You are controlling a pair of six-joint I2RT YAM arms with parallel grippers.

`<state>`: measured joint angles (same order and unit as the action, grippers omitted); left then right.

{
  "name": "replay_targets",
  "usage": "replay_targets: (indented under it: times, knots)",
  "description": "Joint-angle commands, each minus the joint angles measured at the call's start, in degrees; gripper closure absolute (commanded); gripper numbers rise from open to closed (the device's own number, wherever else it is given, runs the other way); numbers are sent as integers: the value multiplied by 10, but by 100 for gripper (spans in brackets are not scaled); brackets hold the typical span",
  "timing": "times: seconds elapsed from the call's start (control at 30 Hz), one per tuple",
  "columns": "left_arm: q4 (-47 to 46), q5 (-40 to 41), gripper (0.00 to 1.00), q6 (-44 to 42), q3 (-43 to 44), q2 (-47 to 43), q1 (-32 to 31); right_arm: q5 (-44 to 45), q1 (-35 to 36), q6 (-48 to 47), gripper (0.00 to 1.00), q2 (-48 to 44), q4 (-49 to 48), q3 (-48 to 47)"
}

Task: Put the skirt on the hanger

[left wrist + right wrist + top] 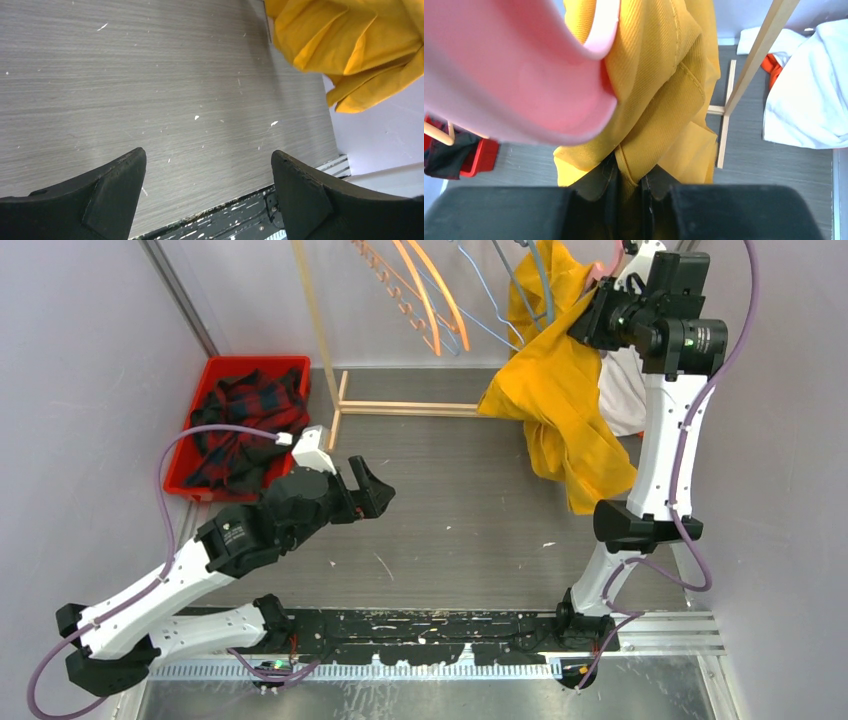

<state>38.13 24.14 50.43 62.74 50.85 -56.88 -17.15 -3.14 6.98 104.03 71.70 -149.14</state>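
The yellow skirt (560,400) hangs in bunched folds at the back right, its top up among the hangers on the rack. My right gripper (592,322) is raised there and shut on a fold of the skirt (659,75); in the right wrist view the cloth is pinched between its jaws (629,176). A pink hanger (524,75) fills that view's upper left, blurred and very close, pressing against the skirt. My left gripper (372,485) hovers open over the table's left middle, with nothing between its fingers (207,160). The skirt's lower edge (350,45) shows beyond it.
A red bin (255,362) with dark plaid clothes (245,425) stands at the back left. A wooden rack frame (335,390) carries several orange, blue and grey hangers (430,290). White cloth (809,95) and an orange scrap (772,67) lie by the right wall.
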Motion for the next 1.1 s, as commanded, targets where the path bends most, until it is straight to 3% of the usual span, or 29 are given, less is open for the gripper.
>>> replay_targets:
  times: [0.0, 0.2, 0.33, 0.43, 0.57, 0.87, 1.07]
  knots:
    - [28, -12, 6, -2, 3, -12, 3, -27, -2, -1, 99, -16, -100, -40]
    - [27, -30, 6, 8, -15, 0, 2, -27, -2, 14, 99, -28, -251, 52]
    - [18, -35, 6, 1, -18, 29, 3, -20, -2, 32, 99, 0, -312, 26]
    - [12, -22, 6, -9, -11, 72, 3, -16, -2, 39, 99, 37, -327, -37]
    - [-41, -17, 5, -36, -1, 162, 21, -16, -2, 64, 99, 37, -381, -15]
    - [-90, -112, 7, -82, 122, 409, 92, -34, -23, 105, 99, 60, -446, -30]
    - [-91, -133, 8, -82, 148, 441, 102, -68, -44, 146, 99, 106, -469, -63]
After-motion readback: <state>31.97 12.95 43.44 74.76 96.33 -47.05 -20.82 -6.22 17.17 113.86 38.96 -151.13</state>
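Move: The right hand grips the yellow skirt on the pink hanger; the rack's rail is about 18 cm ahead and 20 cm above. The teal hanger hangs some 9 cm to this hand's left and 12 cm ahead, the blue hanger about 16 cm left and 12 cm ahead, the wooden upright roughly 10 cm right and 14 cm ahead. From the empty left hand, that stretch of rail lies about 40 cm ahead, 38 cm right and 35 cm up. Keep the right gripper shut on the skirt and carry it about 11 cm forward towards the rail, then increasingly upward for some 6 cm, tilting the fingertips up about 20 degrees until roughly level. Meanwhile lower the open left gripper some 17 cm over bare table, reaching forward and right and tipping its fingers down; touch nothing with it. ##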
